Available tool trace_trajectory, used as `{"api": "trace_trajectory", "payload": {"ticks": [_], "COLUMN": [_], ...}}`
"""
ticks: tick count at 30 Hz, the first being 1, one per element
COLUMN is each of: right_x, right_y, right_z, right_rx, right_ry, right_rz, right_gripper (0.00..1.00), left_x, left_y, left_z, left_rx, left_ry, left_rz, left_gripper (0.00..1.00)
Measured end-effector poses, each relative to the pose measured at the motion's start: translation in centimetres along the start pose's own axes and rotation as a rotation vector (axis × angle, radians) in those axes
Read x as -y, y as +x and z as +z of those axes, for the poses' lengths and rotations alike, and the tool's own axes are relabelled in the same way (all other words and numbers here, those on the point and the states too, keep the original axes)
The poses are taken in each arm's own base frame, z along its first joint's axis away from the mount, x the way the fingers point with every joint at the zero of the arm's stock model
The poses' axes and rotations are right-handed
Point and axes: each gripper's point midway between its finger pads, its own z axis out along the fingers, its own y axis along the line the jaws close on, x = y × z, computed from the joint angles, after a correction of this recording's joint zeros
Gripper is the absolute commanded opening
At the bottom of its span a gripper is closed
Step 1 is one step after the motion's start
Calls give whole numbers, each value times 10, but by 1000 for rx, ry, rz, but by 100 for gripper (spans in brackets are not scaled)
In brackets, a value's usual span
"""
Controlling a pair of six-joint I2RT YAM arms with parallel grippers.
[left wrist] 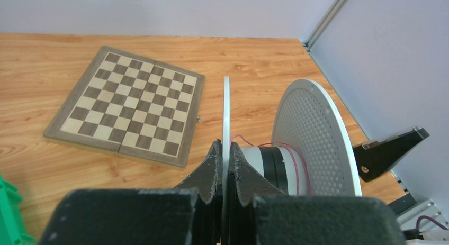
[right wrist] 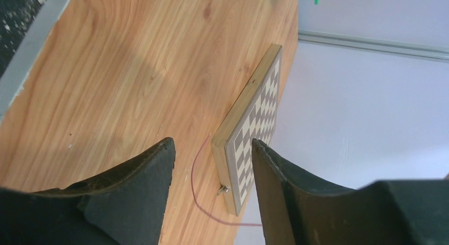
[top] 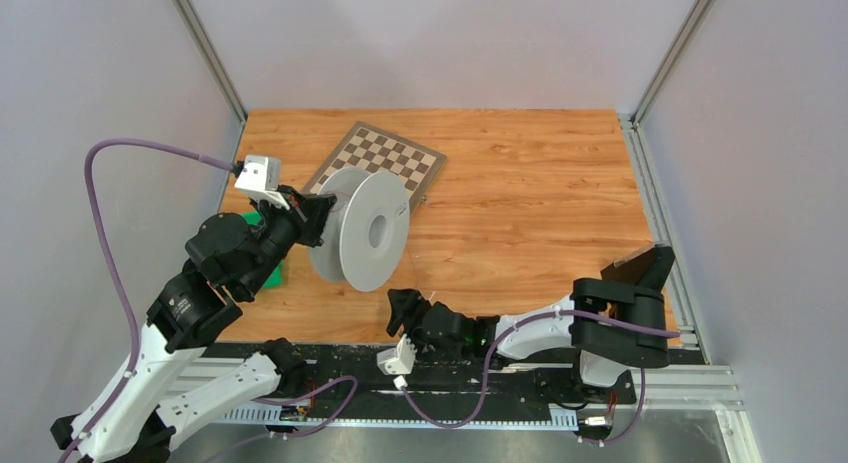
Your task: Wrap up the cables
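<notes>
A grey-white spool (top: 365, 231) is held up above the wooden table. My left gripper (top: 318, 211) is shut on its left flange (left wrist: 226, 107); the thin disc runs straight between the fingertips of that gripper (left wrist: 226, 152). A thin red cable (left wrist: 297, 168) loops loosely round the hub between the two flanges. More of the cable (right wrist: 195, 179) hangs curved from the spool in front of my right gripper. My right gripper (top: 405, 308) hangs low near the table's front edge. Seen in its wrist view, the right gripper (right wrist: 212, 147) is open with nothing between its fingers.
A folded chessboard (top: 385, 158) lies behind the spool, with its edge (right wrist: 249, 128) also in the right wrist view. A green bin (top: 268, 263) sits under my left arm. Metal frame posts and grey walls close in the table's sides and back.
</notes>
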Motion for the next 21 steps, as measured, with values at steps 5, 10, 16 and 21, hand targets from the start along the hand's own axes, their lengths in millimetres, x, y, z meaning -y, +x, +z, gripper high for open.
{"api": "trace_trajectory", "payload": {"ticks": [5,10,16,21], "right_x": [-7,-4,13,29], "right_y": [20,36,32,4], "right_z": [13,27,33,24], "right_rx": [-60,-103,-85,25], "right_ry": [-16,-15,43,90], "right_rz": [-38,-32,24,234], "right_gripper": [58,17,0,0], "left_x": [-1,-1,-2,-11], "left_y": [4,6,5,10], "left_z": [0,0,0,2], "left_rx": [-15,-22,-20,-3], "left_ry": [-5,-7,-12,-44], "left_rz": [1,0,0,11], "left_gripper": [0,0,0,0]}}
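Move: The cable's loose tail hangs about 4 cm ahead of the open right gripper, 1 cm to its left and 1 cm lower. The spool it comes from has its middle some 12 cm ahead, 8 cm left and 22 cm above the right gripper; the chessboard lies about 38 cm ahead, 9 cm left and 8 cm below. From the left gripper, which already holds the spool, the tail is about 31 cm down, 11 cm right and 2 cm back. Push the open right gripper forward about 4.5 cm, sinking slightly, until the hanging cable is between its fingers, then shut them fully and pinch it near the tips. With the cable held, draw back some 2.5 cm while rising about 3 cm and easing left under the spool, fingertips tilting up about 10 degrees. Keep the left gripper clamped on the spool's flange. ##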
